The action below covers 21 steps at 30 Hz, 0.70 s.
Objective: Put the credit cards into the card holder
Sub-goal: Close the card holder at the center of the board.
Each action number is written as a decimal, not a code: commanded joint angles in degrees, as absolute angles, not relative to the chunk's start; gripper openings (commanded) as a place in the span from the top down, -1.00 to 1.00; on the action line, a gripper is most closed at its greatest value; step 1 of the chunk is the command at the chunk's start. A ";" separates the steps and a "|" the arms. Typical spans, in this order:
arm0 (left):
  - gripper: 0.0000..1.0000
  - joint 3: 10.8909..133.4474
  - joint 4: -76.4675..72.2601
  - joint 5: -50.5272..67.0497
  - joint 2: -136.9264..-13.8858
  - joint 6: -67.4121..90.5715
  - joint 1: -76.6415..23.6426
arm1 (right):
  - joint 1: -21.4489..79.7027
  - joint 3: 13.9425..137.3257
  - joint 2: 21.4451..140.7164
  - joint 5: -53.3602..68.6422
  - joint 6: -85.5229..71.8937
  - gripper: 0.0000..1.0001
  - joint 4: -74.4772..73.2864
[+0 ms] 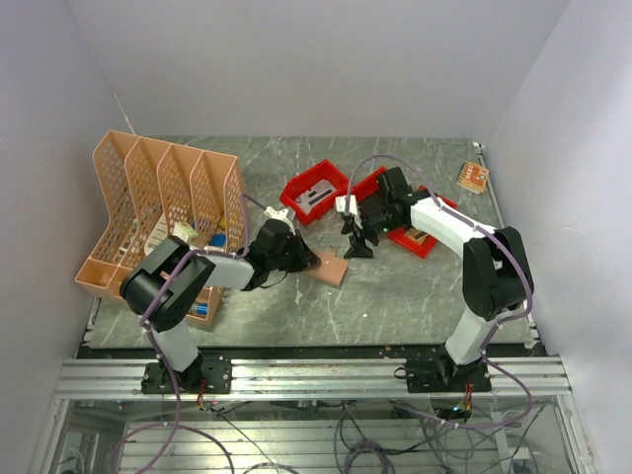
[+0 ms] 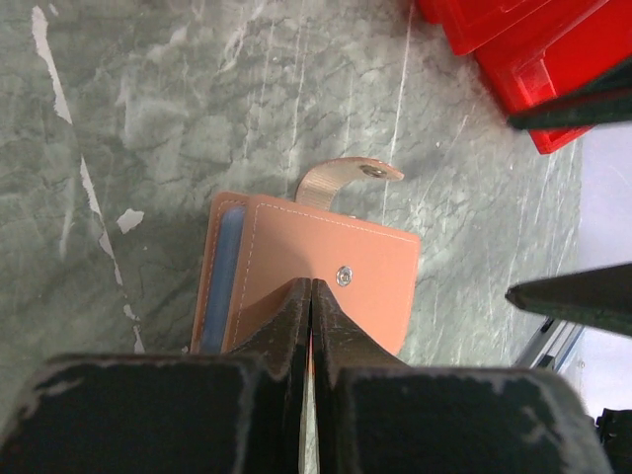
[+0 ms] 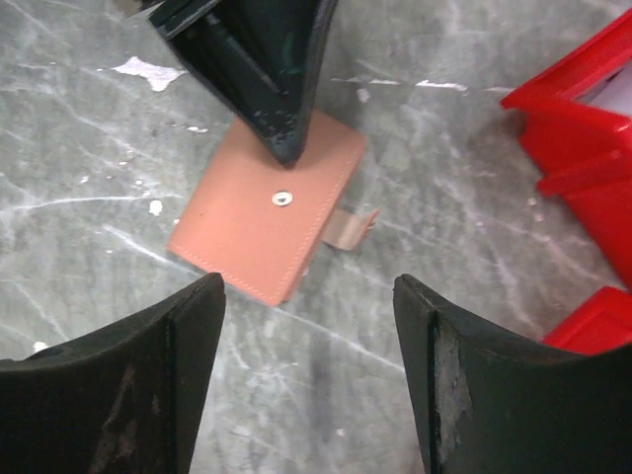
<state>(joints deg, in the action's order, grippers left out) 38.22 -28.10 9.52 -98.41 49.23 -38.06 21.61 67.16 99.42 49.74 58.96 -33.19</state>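
Note:
The tan card holder lies folded on the marble table, its snap strap sticking out loose. A light blue credit card shows as a strip inside its left edge. My left gripper is shut, its tips resting on the holder's cover next to the snap. My right gripper hangs open above the table beside the holder, nothing between its fingers. A whitish-grey card-like piece lies in the left red bin.
Two red plastic bins stand behind the holder. A peach mesh file rack fills the left side. A small patterned item sits at the back right corner. Walls close in on both sides.

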 commanded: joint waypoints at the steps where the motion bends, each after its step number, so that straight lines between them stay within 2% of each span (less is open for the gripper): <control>1: 0.86 37.44 -28.31 10.01 -101.34 47.19 -37.88 | 21.53 73.24 104.10 50.05 65.19 -0.31 -38.21; 11: 0.86 35.87 -29.54 10.05 -100.90 47.02 -37.78 | 22.52 80.57 111.80 49.85 63.17 0.16 -42.88; 21: 0.86 35.68 -29.95 10.39 -100.63 47.18 -37.75 | 24.23 81.90 114.48 48.28 58.10 0.27 -39.49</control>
<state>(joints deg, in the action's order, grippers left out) 37.17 -32.32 10.31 -99.55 49.04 -38.02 23.68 80.05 113.12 48.69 60.51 -40.58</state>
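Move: The card holder lies closed under the left fingertips, its middle about 3 cm right, 1 cm back and 1 cm below them; its snap strap sticks out roughly 3 cm ahead and 4 cm right of that hand. From the right hand the strap is some 5 cm left, 1 cm ahead and 5 cm down, the holder's middle 5 cm left and 4 cm back. The tray with cards stands about 13 cm ahead and 9 cm left, the middle tray 12 cm ahead and 4 cm right. The card holder's cover stays held down under the nearly shut left fingertips while the right hand comes for the snap strap: first forward about 2.5 cm, then down some 3 cm while drifting about 2 cm left, easing slightly back. Its fingers tip a little further down and close from wide to under half open around the strap's end, with no clear touch yet. ##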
